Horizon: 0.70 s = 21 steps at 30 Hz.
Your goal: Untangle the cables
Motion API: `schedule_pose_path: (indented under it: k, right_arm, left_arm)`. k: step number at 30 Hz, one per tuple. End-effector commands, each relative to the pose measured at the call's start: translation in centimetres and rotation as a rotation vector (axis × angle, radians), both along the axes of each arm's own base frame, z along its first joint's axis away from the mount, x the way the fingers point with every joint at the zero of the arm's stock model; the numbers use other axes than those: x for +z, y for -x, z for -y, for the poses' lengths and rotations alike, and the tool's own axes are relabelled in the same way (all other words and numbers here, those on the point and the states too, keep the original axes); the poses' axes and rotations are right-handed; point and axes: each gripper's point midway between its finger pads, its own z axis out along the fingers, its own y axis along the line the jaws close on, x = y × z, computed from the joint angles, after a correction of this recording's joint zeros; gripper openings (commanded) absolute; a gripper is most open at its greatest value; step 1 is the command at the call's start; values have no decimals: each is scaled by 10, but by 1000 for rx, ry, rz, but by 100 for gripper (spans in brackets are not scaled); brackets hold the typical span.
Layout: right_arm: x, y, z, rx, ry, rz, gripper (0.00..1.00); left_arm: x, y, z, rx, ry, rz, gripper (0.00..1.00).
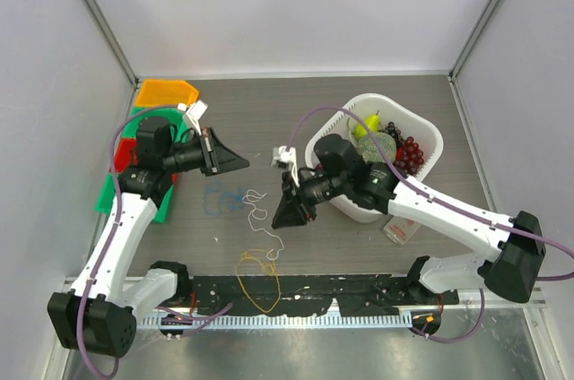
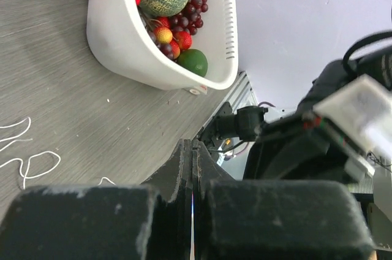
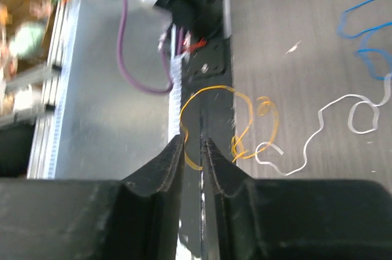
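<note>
Three thin cables lie touching on the wood table: a blue one (image 1: 222, 200), a white one (image 1: 261, 215) and an orange one (image 1: 259, 276) that loops over the black front rail. My left gripper (image 1: 244, 163) hovers behind them, above the table, shut with nothing in it (image 2: 192, 143). My right gripper (image 1: 282, 217) hangs just right of the white cable. In the right wrist view its jaws (image 3: 192, 140) stand a narrow gap apart, empty, with the orange cable (image 3: 211, 89), white cable (image 3: 318, 119) and blue cable (image 3: 367, 51) on the surface beyond.
A white basket (image 1: 430, 133) of fruit stands at the back right, behind the right arm, also in the left wrist view (image 2: 110, 45). Orange (image 1: 166, 91), red and green bins (image 1: 112, 192) sit at the left. A small packet (image 1: 401, 228) lies by the basket.
</note>
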Motion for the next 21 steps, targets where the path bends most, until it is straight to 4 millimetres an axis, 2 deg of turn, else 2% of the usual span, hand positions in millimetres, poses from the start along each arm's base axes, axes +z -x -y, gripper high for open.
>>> schedule_pose_path:
  k: [1, 2, 3, 5, 6, 7, 8, 9, 10, 11, 12, 13, 14, 15, 16, 17, 18, 19, 20, 21]
  right_arm:
    - [42, -51, -16, -249, -162, 2, 26]
    - [36, -76, -14, -385, -137, 21, 35]
    - [31, -97, -9, -482, -116, 22, 37]
    - [9, -107, -2, -517, -33, 16, 43]
    - [-3, -94, -3, -464, 21, 5, 48]
    - [-16, -92, -4, -458, 65, 15, 48]
    - [-30, -80, -7, -440, 100, 15, 50]
    - [-43, -81, -6, -477, 128, 15, 51]
    - [-60, -69, -9, -461, 143, 0, 52]
    - [-66, -63, -13, -490, 141, -58, 53]
    - [-83, -51, -17, -481, 147, -94, 53]
    - [-89, -43, -23, -490, 145, -158, 52]
    - [-94, -25, -34, -474, 125, -173, 52]
    - [-107, -16, -37, -470, 145, -179, 52]
    - [-102, 7, -52, -411, 100, -173, 52]
    - [-105, 31, -63, -340, 86, -170, 52]
    - [-106, 38, -68, -326, 77, -158, 52]
    - [-110, 57, -79, -269, 63, -143, 53]
    - [-125, 66, -82, -230, 91, -129, 53]
    - [-123, 77, -90, -196, 83, -111, 54]
  left_arm:
    - [9, 1, -4, 10, -29, 73, 0]
    - [4, 0, -7, 32, -45, 63, 2]
    - [-3, 1, -8, 47, -56, 45, 5]
    - [-17, 2, -10, 65, -66, 6, 18]
    - [-26, 3, -13, 85, -89, -18, 24]
    - [-37, 2, -19, 122, -128, -46, 29]
    - [-45, 1, -25, 157, -164, -62, 34]
    - [-55, 1, -32, 204, -204, -89, 40]
    - [-62, -1, -39, 251, -234, -107, 45]
    - [-68, -3, -46, 303, -259, -120, 48]
    - [-73, -3, -53, 345, -292, -138, 50]
    - [-77, -4, -63, 404, -327, -147, 51]
    - [-81, -5, -73, 465, -362, -161, 54]
    - [-84, -5, -82, 509, -388, -165, 55]
    - [-85, -5, -88, 553, -403, -162, 57]
    - [-87, -5, -91, 573, -405, -164, 59]
    - [-85, -4, -92, 579, -398, -153, 61]
    - [-86, -3, -90, 572, -387, -160, 61]
    - [-87, -1, -87, 557, -378, -161, 61]
    - [-87, 0, -84, 542, -372, -165, 61]
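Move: The blue cable lies flat on the table, about 9 cm left of the left hand, roughly level with it and some 26 cm below. The white cable's middle is about 5 cm back from that hand, neither left nor right, at the same depth. From the right hand, the orange cable, looped over the table's front edge, is some 7 cm back, 6 cm left and 23 cm below; the white cable is about 8 cm ahead and 5 cm left. Swing the empty right gripper forward about 8 cm, turning it clockwise, then bring it down some 15 cm and back past its start, slightly left, over the orange cable, spreading the fingers wider. Meanwhile sink and draw the left gripper leftwards, about 8 cm each, towards the blue cable, opening its shut fingers past half and turning it nearly 30 degrees counter-clockwise. ##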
